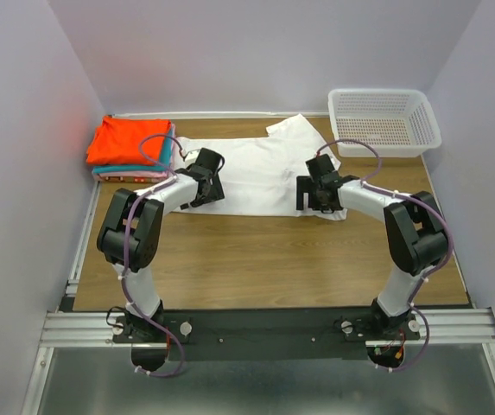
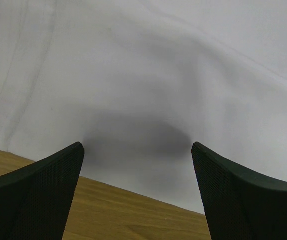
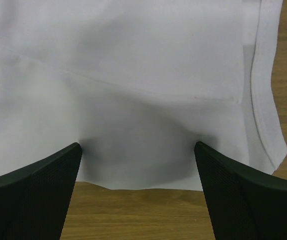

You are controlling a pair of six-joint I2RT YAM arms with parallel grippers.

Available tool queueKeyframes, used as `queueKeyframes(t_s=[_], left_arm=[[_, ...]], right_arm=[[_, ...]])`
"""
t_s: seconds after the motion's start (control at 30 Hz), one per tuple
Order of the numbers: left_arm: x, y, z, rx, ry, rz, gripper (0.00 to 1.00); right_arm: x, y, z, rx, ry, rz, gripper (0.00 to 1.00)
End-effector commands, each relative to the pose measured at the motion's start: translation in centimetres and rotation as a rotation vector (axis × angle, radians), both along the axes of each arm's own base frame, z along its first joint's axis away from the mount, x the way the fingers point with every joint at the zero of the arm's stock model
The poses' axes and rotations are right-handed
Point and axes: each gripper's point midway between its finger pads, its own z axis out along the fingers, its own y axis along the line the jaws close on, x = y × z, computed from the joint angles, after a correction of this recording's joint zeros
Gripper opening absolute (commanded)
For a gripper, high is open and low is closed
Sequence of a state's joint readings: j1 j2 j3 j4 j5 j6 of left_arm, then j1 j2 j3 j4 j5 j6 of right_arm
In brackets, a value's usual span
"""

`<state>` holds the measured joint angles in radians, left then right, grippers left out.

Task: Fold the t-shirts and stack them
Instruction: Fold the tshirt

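A plain white t-shirt (image 1: pixel 260 169) lies spread flat on the wooden table, one sleeve toward the back. Its near edge shows in both wrist views, white t-shirt (image 2: pixel 148 85) and white t-shirt (image 3: pixel 133 75). My left gripper (image 1: pixel 202 192) hangs over the shirt's left near edge, jaws wide open, nothing between them (image 2: pixel 138 150). Over the shirt's right near corner my right gripper (image 1: pixel 314 197) also stands open and empty (image 3: pixel 138 150). A stack of folded t-shirts (image 1: pixel 130 149), orange-red on top with teal and pink below, sits at the back left.
A white mesh basket (image 1: pixel 385 121) stands at the back right corner. Walls close in the table on the left, back and right. Bare wood (image 1: pixel 256 259) lies between the shirt and the arm bases.
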<state>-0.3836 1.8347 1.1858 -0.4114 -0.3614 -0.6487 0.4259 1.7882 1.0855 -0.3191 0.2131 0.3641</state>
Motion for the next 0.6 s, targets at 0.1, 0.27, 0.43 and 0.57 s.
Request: queueKeyframes(t_s=[0.1, 0.27, 0.43, 0.57], left_arm=[[-4.6, 0.6, -3.4, -0.035, 0.100, 0.020, 0.96], [-8.7, 0.6, -4.0, -0.067, 0.148, 0.039, 0.96], [-13.7, 0.9, -4.4, -0.088, 0.223, 0.098, 0.96], [-16.3, -0.5, -4.2, -0.136, 0.257, 0.099, 0.93]], right_arm=[[-5.5, -3.6, -3.4, -0.089, 0.117, -0.065, 1.00], [-9.0, -4.4, -3.1, -0.044, 0.152, -0.111, 1.00], [-12.8, -3.9, -1.7, 0.076, 0.157, -0.107, 1.00], [-16.2, -3.9, -2.2, 0.149, 0.222, -0.153, 1.00]])
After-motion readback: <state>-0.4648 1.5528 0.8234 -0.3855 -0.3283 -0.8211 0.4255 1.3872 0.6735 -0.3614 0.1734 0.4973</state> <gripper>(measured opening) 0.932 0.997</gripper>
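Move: The white t-shirt lies spread just under both my open hands. Its middle is about 9 cm ahead and 15 cm right of my left hand, and about 9 cm ahead and 15 cm left of my right. Its near left corner is 8 cm left and 2 cm back of my left hand; its near right corner mirrors that at my right. The folded pile sits some 20 cm left and 17 cm ahead of my left hand; the basket is 19 cm right and 30 cm ahead of my right. With fingers spread wide, I sink the last centimetre or so until my fingertips press on the near strip of the t-shirt, then drag it along the table towards my bases. My left hand draws straight back about 10 cm; my right comes back about 11 cm and drifts to the right, gathering speed, away from pile and basket. ##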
